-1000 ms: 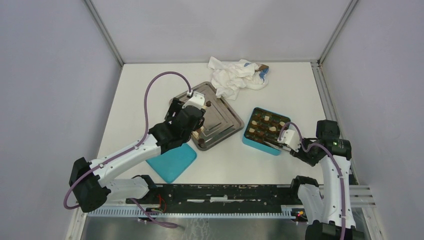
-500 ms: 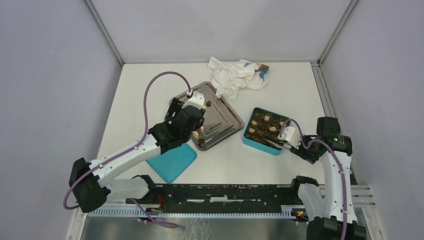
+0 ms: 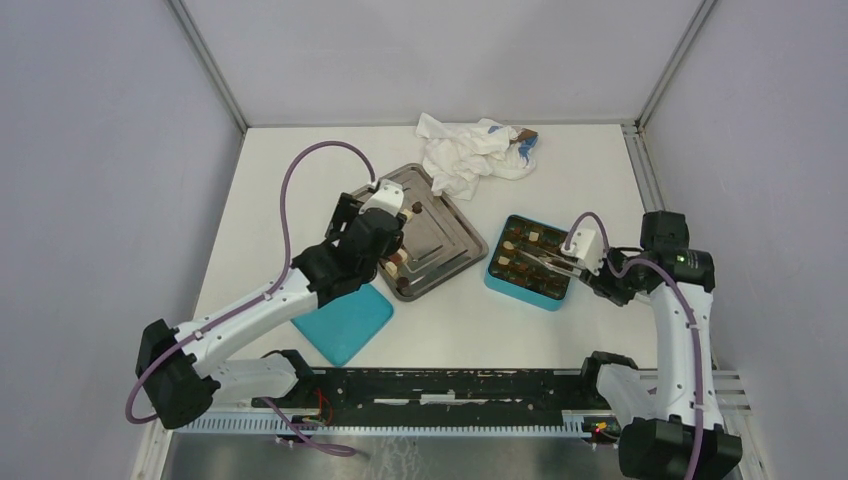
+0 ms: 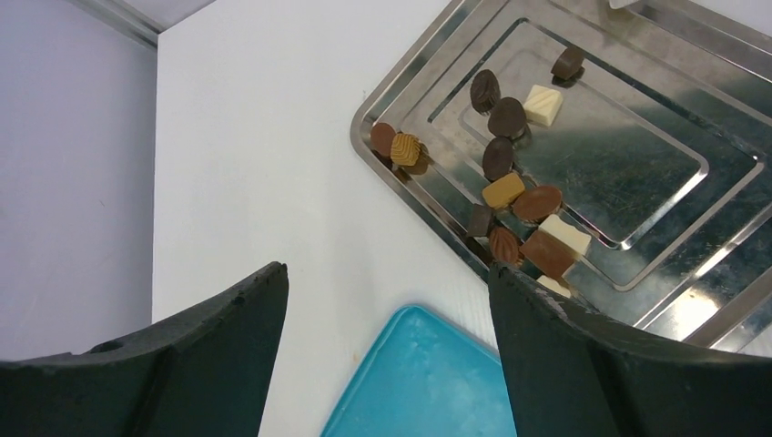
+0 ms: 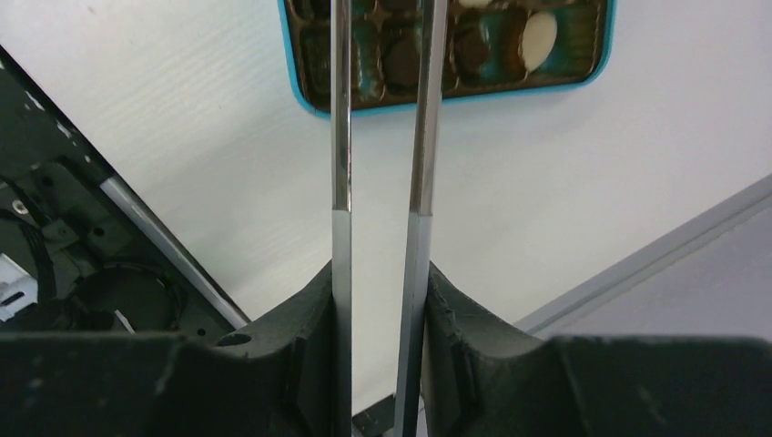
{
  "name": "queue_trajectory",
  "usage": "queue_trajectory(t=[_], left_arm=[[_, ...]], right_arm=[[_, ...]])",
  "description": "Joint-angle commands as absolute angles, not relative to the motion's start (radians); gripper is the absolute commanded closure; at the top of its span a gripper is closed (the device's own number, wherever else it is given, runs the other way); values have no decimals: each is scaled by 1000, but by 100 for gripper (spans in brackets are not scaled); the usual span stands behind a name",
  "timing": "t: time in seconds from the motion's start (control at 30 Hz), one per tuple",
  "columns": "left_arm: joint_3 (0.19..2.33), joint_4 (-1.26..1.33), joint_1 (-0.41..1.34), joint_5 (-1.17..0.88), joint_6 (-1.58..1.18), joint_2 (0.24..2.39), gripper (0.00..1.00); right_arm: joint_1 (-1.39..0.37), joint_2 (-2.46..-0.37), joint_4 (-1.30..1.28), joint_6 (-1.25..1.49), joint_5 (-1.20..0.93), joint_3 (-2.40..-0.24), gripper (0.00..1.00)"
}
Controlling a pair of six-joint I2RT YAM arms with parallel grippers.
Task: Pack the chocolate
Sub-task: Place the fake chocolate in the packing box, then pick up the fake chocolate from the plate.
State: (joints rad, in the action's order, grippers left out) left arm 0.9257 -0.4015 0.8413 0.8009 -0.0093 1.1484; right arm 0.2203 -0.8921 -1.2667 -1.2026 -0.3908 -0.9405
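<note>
Several pieces of chocolate [image 4: 510, 196], dark, light brown and cream, lie along the near-left side of the steel tray [image 4: 637, 173]. My left gripper [image 4: 384, 273] hangs open above the table between the tray's edge and the teal lid [image 4: 428, 382], with nothing between its fingers. My right gripper [image 5: 380, 278] is shut on a pair of metal tweezers [image 5: 340, 137]. The tweezers [image 3: 540, 260] reach out over the teal box [image 3: 545, 290], which has chocolate in its compartments. The tweezers' tips run off the top of the right wrist view.
A crumpled white cloth [image 3: 470, 150] with blue marks lies at the back of the table. The teal lid [image 3: 345, 320] rests at the tray's [image 3: 450, 235] near-left corner. Grey walls close the table in on three sides.
My right arm has swung the tweezers away from the box's near-right edge and further over the box. My left arm has shifted slightly left, still open.
</note>
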Motion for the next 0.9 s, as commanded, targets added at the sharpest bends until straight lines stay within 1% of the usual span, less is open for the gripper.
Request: queue_trajectory(t=[0.0, 0.1, 0.23, 0.47, 0.63, 0.73, 0.87], left_arm=[[922, -355, 805, 798, 41, 1107, 14], [922, -354, 747, 782, 26, 1088, 12], [917, -347, 690, 761, 8, 1067, 9], [916, -349, 657, 766, 5, 1072, 9], [916, -350, 646, 770, 7, 1074, 9], [915, -350, 640, 772, 8, 1068, 9], [913, -347, 636, 776, 8, 1057, 9]], right_arm=[[176, -944, -1209, -1135, -590, -1025, 63], [63, -965, -1074, -1016, -581, -1011, 63], [-156, -1011, -912, -877, -502, -990, 63], [-488, -1197, -746, -726, -301, -1044, 63], [-621, -1361, -698, -650, -201, -1134, 63], [-648, -1457, -705, -621, -175, -1204, 62], [-661, -1553, -705, -582, -204, -1277, 62]])
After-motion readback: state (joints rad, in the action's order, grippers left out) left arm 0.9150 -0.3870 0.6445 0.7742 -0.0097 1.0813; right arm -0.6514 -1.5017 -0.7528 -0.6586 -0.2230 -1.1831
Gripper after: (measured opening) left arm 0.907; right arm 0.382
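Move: From the right hand, which still holds the empty tongs, the chocolates left on the tray lie about 40 cm to the left, 12 cm ahead and 13 cm below. The tray's middle is some 35 cm left and 15 cm ahead; the packing box is nearer, roughly 13 cm left and 8 cm ahead. The left hand has those chocolates about 19 cm beneath it, 3 cm to its right and level fore and aft. Right hand swings its tongs some 23 cm left, also forward, towards the chocolates; left hand shifts 6 cm left. ##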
